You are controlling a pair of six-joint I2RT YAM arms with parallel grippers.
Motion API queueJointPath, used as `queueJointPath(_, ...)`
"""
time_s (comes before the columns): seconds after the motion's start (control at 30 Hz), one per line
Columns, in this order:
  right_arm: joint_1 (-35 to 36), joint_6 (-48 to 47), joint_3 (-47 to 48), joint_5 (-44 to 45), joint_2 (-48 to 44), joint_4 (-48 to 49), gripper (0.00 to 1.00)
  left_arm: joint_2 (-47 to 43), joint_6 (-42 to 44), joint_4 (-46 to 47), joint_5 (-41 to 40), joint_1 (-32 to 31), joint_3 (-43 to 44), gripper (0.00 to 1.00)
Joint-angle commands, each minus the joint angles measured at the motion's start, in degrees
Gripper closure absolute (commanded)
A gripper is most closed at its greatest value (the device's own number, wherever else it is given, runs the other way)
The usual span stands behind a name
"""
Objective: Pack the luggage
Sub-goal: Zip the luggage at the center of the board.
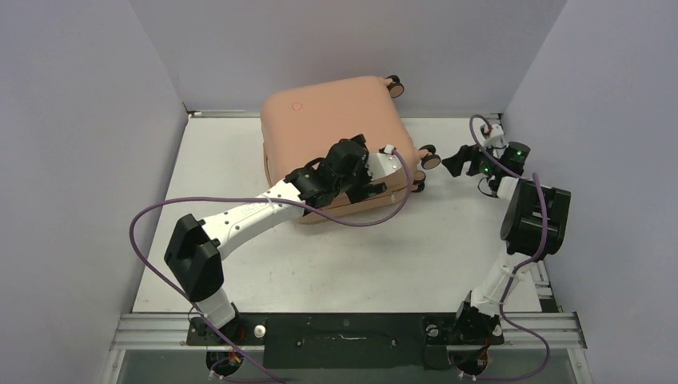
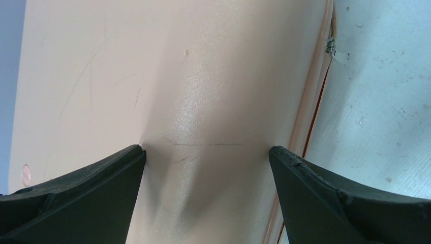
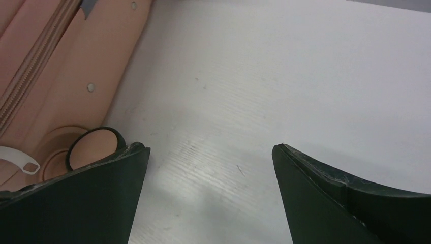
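The luggage (image 1: 320, 120), a peach-pink hard-shell suitcase, lies flat and closed but not fully zipped at the back middle of the table. My left gripper (image 1: 369, 180) hovers over its near right part. In the left wrist view the left gripper (image 2: 207, 150) is open, both fingertips right at the smooth shell of the luggage (image 2: 193, 76), nothing between them. My right gripper (image 1: 457, 158) stands open just right of the suitcase's wheels. In the right wrist view the right gripper (image 3: 211, 147) spans bare table, with the luggage (image 3: 76, 76) and one black-tyred wheel (image 3: 94, 145) at its left finger.
The white table (image 1: 448, 240) is boxed in by grey walls on three sides. A zipper pull (image 2: 331, 46) hangs at the suitcase's seam. Purple cables loop from both arms. The arm bases sit on the rail at the near edge.
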Motion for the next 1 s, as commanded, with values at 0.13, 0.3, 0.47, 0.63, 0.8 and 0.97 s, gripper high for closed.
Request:
queueJointPath(0.13,8.14,-1.05,9.37,-11.19,7.65,0.80,0.09,-4.58,1.83,-5.29,3.66,4.05,0.38,0.04)
queueJointPath(0.3,10.51,3.86,11.78,-14.74,10.71,5.00,0.10,-4.66,1.93,-6.03,5.20,4.60,0.16,0.04)
queueJointPath(0.47,11.02,21.35,11.58,-23.34,14.22,21.27,0.16,-4.68,1.89,-6.17,5.69,4.56,-0.29,0.04)
queueJointPath(0.63,10.71,67.03,7.74,-31.80,20.53,77.56,0.27,-5.09,2.28,-6.82,5.57,4.74,-0.09,0.04)
queueJointPath(0.8,11.65,68.39,2.71,-36.50,18.32,79.08,0.40,-6.24,2.16,-8.07,6.54,6.20,0.93,0.04)
queueJointPath(0.97,12.39,66.94,-4.28,-37.17,13.69,79.15,0.42,-9.10,2.41,-8.59,7.52,7.94,0.19,0.04)
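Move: The zip end at the suitcase's near right corner lies about 15 cm to the right hand's left, some 7 cm back and roughly level in height. From that hand, the upper wheel is about 10 cm left, 3 cm back and 8 cm higher; the lower wheel is 11 cm left, 7 cm back and 6 cm lower. From the open left hand, the zip end lies about 10 cm right, 3 cm back and 10 cm below. Right hand sweeps about 13 cm left, then back towards the zip end, turning, part-closing; left hand shifts left. ##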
